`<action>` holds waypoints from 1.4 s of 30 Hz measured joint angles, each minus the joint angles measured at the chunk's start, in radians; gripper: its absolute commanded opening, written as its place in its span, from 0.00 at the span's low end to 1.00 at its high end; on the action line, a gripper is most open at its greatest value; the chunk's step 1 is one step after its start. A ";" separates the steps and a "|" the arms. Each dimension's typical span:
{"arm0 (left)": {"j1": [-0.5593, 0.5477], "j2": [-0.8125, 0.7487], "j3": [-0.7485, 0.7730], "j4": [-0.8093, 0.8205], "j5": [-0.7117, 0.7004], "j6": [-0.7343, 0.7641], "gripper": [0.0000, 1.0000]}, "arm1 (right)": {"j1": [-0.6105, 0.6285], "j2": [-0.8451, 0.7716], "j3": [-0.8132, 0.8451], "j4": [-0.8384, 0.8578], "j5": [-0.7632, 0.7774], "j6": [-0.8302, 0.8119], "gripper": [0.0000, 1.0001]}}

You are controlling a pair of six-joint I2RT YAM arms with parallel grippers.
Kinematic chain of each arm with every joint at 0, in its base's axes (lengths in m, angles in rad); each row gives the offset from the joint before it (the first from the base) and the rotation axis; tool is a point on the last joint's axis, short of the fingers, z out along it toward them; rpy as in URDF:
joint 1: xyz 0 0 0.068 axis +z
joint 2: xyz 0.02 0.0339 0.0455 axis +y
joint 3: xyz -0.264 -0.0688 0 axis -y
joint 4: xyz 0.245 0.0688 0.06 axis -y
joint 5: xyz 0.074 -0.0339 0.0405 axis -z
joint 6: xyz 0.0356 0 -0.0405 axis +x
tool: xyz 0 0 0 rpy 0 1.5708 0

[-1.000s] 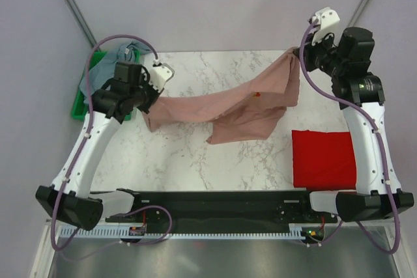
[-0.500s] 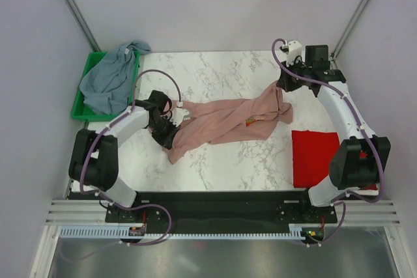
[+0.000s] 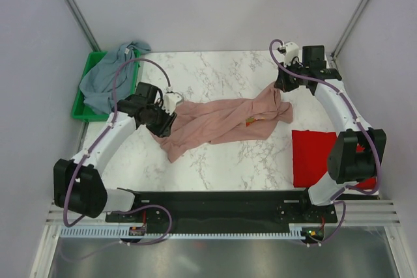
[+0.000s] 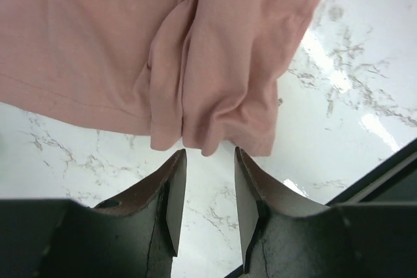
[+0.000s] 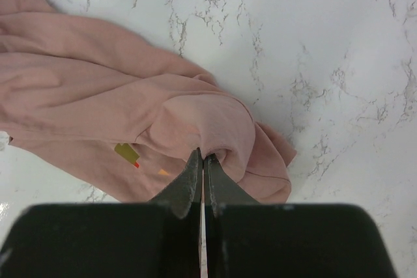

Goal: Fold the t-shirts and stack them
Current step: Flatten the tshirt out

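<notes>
The dusty-pink t-shirt point(image 3: 221, 120) lies crumpled across the middle of the marble table, with its small print point(image 5: 127, 153) showing. My left gripper point(image 3: 164, 124) sits at the shirt's left end. In the left wrist view this gripper point(image 4: 209, 151) is open, and the shirt's bunched edge point(image 4: 208, 96) lies just past its fingertips, not held. My right gripper point(image 3: 281, 88) is at the shirt's right end. In the right wrist view it point(image 5: 202, 154) is shut on a fold of the pink cloth point(image 5: 202, 118). A folded red t-shirt point(image 3: 324, 157) lies flat at the right. A grey-blue t-shirt point(image 3: 111, 79) is draped over the bin.
A green plastic bin point(image 3: 79, 105) stands on the table's back left corner under the grey-blue shirt. The black base rail point(image 3: 215, 203) runs along the near edge. Grey walls and frame posts close in the back and sides.
The pink shirt was stretched in the air between both grippers and has come down onto the table. The left gripper has opened and let go of it. The right stays shut on the cloth.
</notes>
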 measured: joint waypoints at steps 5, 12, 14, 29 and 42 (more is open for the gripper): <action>-0.002 -0.062 -0.060 -0.034 0.047 0.001 0.43 | 0.000 0.000 -0.009 0.012 -0.009 0.000 0.00; -0.064 -0.021 -0.153 -0.090 0.095 0.013 0.45 | 0.000 -0.017 -0.027 0.015 -0.016 -0.018 0.00; -0.074 -0.011 -0.154 -0.087 0.094 0.013 0.45 | 0.000 -0.021 -0.032 0.015 -0.017 -0.019 0.00; -0.097 0.120 -0.150 -0.040 0.014 0.015 0.46 | 0.000 -0.029 -0.049 0.035 -0.019 -0.018 0.00; -0.101 0.203 -0.117 -0.027 0.008 0.015 0.39 | 0.000 -0.029 -0.056 0.038 -0.017 -0.018 0.00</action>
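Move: The shirt's near corner, next for the open left fingers, lies about 7 cm back, 1 cm to the right and 10 cm below them; the shirt's left corner is roughly 3 cm ahead, 6 cm left and as low. The green bin sits some 22 cm ahead and 25 cm left, 8 cm below. From the right hand, the near corner is about 22 cm back, 38 cm left and 18 cm below. Back towards its own base and down, the left hand draws in some 7 cm over the shirt's edge, then sinks almost straight down, creeping slightly forward again, until its half-open fingertips straddle the edge at the near corner, close to the table. On the way the wrist tips about 20 degrees so the fingers point more steeply down. The right hand stays put and keeps the gathered right end of the shirt pinched and raised. ##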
